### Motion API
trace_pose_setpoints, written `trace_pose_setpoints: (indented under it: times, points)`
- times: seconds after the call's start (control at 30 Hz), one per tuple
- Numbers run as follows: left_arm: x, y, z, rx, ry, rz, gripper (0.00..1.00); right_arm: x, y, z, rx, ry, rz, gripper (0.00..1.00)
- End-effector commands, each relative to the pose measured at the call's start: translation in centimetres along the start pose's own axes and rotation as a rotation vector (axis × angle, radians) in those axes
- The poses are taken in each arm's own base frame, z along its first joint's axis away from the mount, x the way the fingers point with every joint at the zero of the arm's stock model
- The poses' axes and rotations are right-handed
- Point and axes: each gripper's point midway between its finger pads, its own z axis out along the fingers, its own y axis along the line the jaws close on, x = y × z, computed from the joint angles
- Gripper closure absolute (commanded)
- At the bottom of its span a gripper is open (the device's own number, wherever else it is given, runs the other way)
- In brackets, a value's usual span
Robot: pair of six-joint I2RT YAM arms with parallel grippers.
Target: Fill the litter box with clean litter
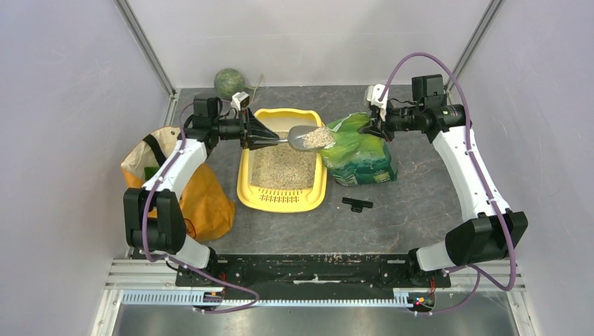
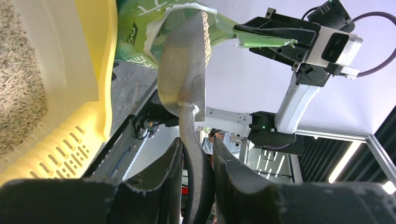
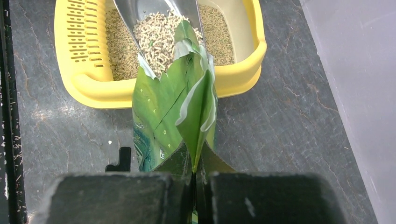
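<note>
The yellow litter box (image 1: 246, 183) lies mid-table, with a layer of clean litter (image 1: 284, 168) on its floor. My left gripper (image 1: 273, 140) is shut on the handle of a grey scoop (image 1: 302, 138). The scoop is heaped with litter (image 1: 320, 136) and hangs over the box's right rim, at the mouth of the green bag (image 1: 361, 157). In the left wrist view the handle is pinched between my left gripper's (image 2: 197, 144) fingers. My right gripper (image 3: 194, 173) is shut on the bag's top edge (image 3: 198, 107), holding it upright.
An orange shopping bag (image 1: 199, 199) slumps left of the box, under my left arm. A green ball (image 1: 229, 82) sits at the back left corner. A small black piece (image 1: 357, 204) lies in front of the green bag. Walls close in on both sides.
</note>
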Motion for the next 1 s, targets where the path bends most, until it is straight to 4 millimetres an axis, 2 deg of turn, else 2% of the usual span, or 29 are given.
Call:
trace_pose_setpoints:
  times: [0.0, 0.4, 0.77, 0.87, 0.97]
  points:
    - [1.7, -1.8, -2.0, 0.044, 0.034, 0.099, 0.98, -4.8, -1.9, -1.1, 0.061, -0.109, -0.159, 1.00]
    - [1.9, -2.5, -4.8, 0.055, -0.015, 0.101, 0.98, -5.2, -1.7, -0.6, 0.053, -0.113, -0.163, 1.00]
    - [0.7, -2.5, -9.3, 0.032, -0.146, 0.085, 0.98, -5.5, -1.6, -0.2, 0.042, -0.116, -0.170, 1.00]
    - [0.9, -1.6, -9.6, -0.050, -0.158, 0.092, 0.98, -5.5, -1.5, -0.2, 0.042, -0.116, -0.170, 1.00]
    - [0.6, 0.7, -10.3, -0.242, -0.171, 0.133, 0.98, -5.4, -1.4, -0.2, 0.048, -0.113, -0.171, 1.00]
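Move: The yellow litter box, where the loaded scoop is bound, is centred about 4 cm right of the left hand, some 3 cm back and 20 cm below. The litter bag's middle is about 26 cm to that hand's right, 3 cm back and 14 cm lower; the watermelon lies some 18 cm ahead, 13 cm left and 20 cm down. From the right hand, the litter box lies about 24 cm left, 4 cm back and 21 cm down. The scoop, already heaped with litter and still gripped by its handle, comes clear of the bag mouth as the left hand carries it about 9 cm left, back over the litter box. The hand rises slightly midway, and the wrist swings some 10 degrees counter-clockwise. The right hand keeps its pinch on the bag's top, almost still. ##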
